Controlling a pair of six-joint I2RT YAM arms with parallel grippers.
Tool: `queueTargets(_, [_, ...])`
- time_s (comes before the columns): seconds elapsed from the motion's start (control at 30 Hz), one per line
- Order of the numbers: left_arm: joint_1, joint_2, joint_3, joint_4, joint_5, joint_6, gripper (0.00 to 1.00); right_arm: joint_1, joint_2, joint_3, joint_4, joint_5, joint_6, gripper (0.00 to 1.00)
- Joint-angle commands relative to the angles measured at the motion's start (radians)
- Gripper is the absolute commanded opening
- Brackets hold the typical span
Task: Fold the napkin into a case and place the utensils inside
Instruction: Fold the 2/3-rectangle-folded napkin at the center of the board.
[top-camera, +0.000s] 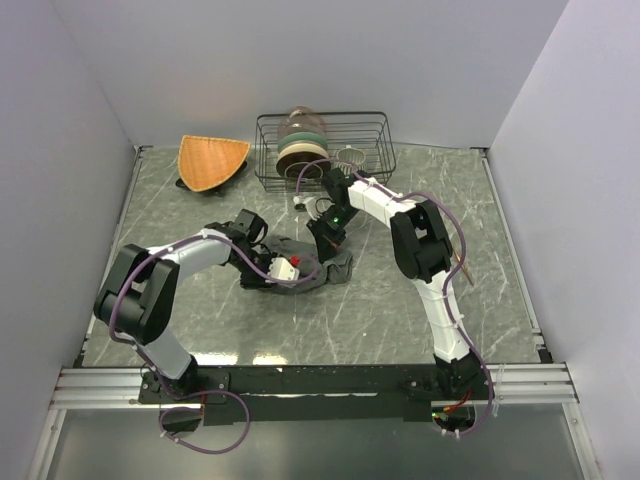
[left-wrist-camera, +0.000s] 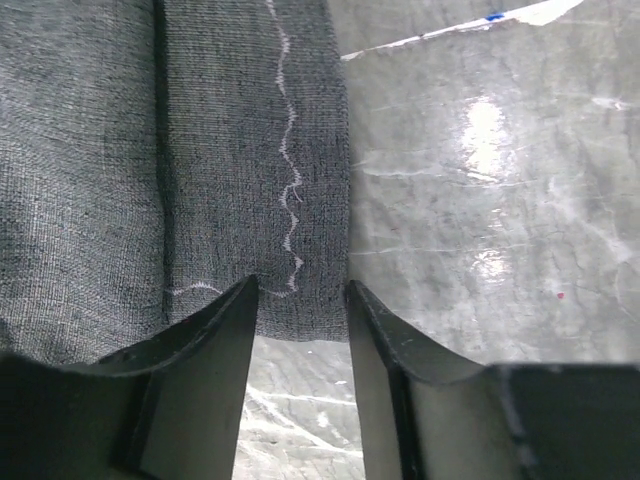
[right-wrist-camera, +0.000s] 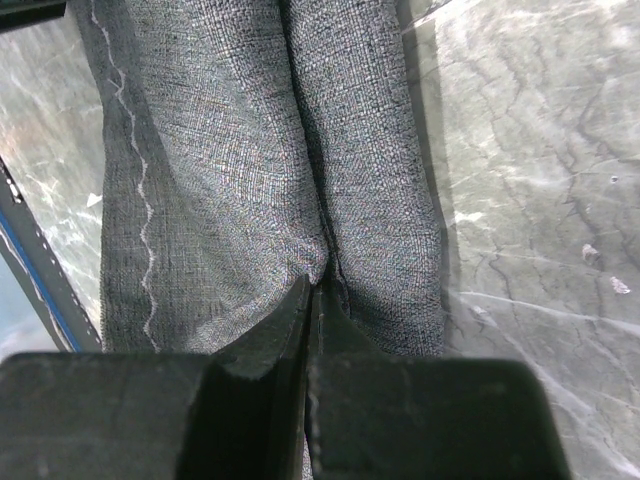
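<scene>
The dark grey napkin (top-camera: 335, 268) lies bunched in folds on the marble table between the two arms. My right gripper (right-wrist-camera: 318, 290) is shut, pinching a raised fold of the napkin (right-wrist-camera: 250, 150) where two layers meet. My left gripper (left-wrist-camera: 300, 300) stands open at the cloth's near edge. A strip of hemmed napkin (left-wrist-camera: 250, 150) with a wavy white stitch line spans the gap between its fingertips (left-wrist-camera: 235, 320). In the top view the left gripper (top-camera: 283, 268) sits over the napkin's left part and the right gripper (top-camera: 328, 236) over its right part. A slim copper-coloured utensil (top-camera: 463, 268) shows right of the right arm.
A black wire rack (top-camera: 375, 150) holding plates and bowls stands at the back centre. An orange fan-shaped mat (top-camera: 212, 160) lies at the back left. A small white part of the right gripper shows in front of the rack. Grey walls close off both sides.
</scene>
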Motion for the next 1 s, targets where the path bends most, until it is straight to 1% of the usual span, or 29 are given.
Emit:
queueTargets(0.0, [-0.024, 0.017, 0.019, -0.076, -0.020, 0.019, 0.45, -0.011, 0.044, 0.034, -0.072, 0.031, -0.052, 0.00])
queueTargets(0.07, [-0.033, 0.031, 0.019, -0.067, -0.020, 0.010, 0.43, -0.009, 0.048, 0.038, -0.074, 0.031, -0.054, 0.00])
queueTargets(0.17, [-0.053, 0.037, 0.003, -0.058, -0.026, 0.024, 0.33, -0.014, 0.047, 0.042, -0.075, 0.032, -0.049, 0.00])
queueTargets(0.2, [-0.053, 0.037, -0.001, -0.055, -0.025, 0.027, 0.25, -0.014, 0.047, 0.042, -0.074, 0.031, -0.047, 0.00])
queueTargets(0.23, [-0.053, 0.039, 0.005, -0.058, -0.020, 0.027, 0.20, -0.014, 0.047, 0.042, -0.075, 0.031, -0.052, 0.00])
queueTargets(0.27, [-0.053, 0.043, 0.021, -0.099, -0.010, 0.027, 0.16, -0.014, 0.044, 0.041, -0.077, 0.031, -0.054, 0.00])
queueTargets(0.3, [-0.053, 0.046, 0.072, -0.125, 0.013, 0.023, 0.09, -0.014, 0.039, 0.033, -0.074, 0.032, -0.055, 0.00])
queueTargets(0.37, [-0.039, 0.056, 0.136, -0.194, 0.099, -0.022, 0.03, -0.014, 0.025, 0.019, -0.060, 0.032, -0.055, 0.00])
queueTargets(0.4, [-0.030, 0.066, 0.217, -0.223, 0.131, -0.034, 0.01, -0.014, 0.019, 0.012, -0.051, 0.034, -0.055, 0.00])
queueTargets(0.43, [-0.021, 0.083, 0.262, -0.260, 0.192, -0.045, 0.01, -0.014, 0.018, 0.008, -0.048, 0.035, -0.055, 0.00])
queueTargets(0.47, [-0.001, 0.127, 0.308, -0.293, 0.219, -0.060, 0.01, -0.014, 0.018, 0.007, -0.046, 0.034, -0.055, 0.00])
queueTargets(0.5, [0.011, 0.151, 0.392, -0.355, 0.242, -0.066, 0.01, -0.012, 0.021, 0.011, -0.051, 0.034, -0.057, 0.00])
queueTargets(0.57, [0.046, 0.225, 0.468, -0.406, 0.303, -0.085, 0.01, -0.014, 0.027, 0.019, -0.055, 0.038, -0.051, 0.00])
queueTargets(0.6, [0.062, 0.253, 0.541, -0.465, 0.323, -0.083, 0.01, -0.014, 0.028, 0.022, -0.055, 0.038, -0.049, 0.00])
queueTargets(0.7, [0.122, 0.347, 0.653, -0.524, 0.382, -0.100, 0.01, -0.014, 0.030, 0.025, -0.058, 0.035, -0.051, 0.00])
queueTargets(0.73, [0.146, 0.367, 0.676, -0.553, 0.389, -0.103, 0.01, -0.014, 0.031, 0.027, -0.060, 0.034, -0.054, 0.00])
queueTargets(0.87, [0.178, 0.459, 0.750, -0.587, 0.408, -0.148, 0.02, -0.015, 0.039, 0.044, -0.072, 0.037, -0.061, 0.00])
queueTargets(0.93, [0.188, 0.506, 0.782, -0.570, 0.417, -0.195, 0.03, -0.014, 0.039, 0.047, -0.067, 0.038, -0.063, 0.00])
queueTargets(0.97, [0.191, 0.523, 0.793, -0.564, 0.423, -0.253, 0.03, -0.014, 0.039, 0.051, -0.072, 0.038, -0.066, 0.00])
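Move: Right at the left hand's open fingers, about 1 cm below their midpoint, lies the napkin's near-left corner. The thick folded layer starts some 4 cm ahead and 3 cm to the right. The spot pinched by the right hand is about 16 cm to the left hand's right and 7 cm farther out; the dish rack stands some 28 cm ahead, 14 cm right. Seen from the right hand, the corner lies about 16 cm left and 7 cm back, 1 cm lower. Closing on the stitched near-left corner, the left fingers pinch it, then lift it roughly 6 cm while swinging it forward over the fold, ending about 8 cm farther out, a little right and already sinking again. The wrist turns some 30 degrees, fingertips tipping back towards the base and rightward. The right hand stays put, still pinching the napkin as an anchor. ##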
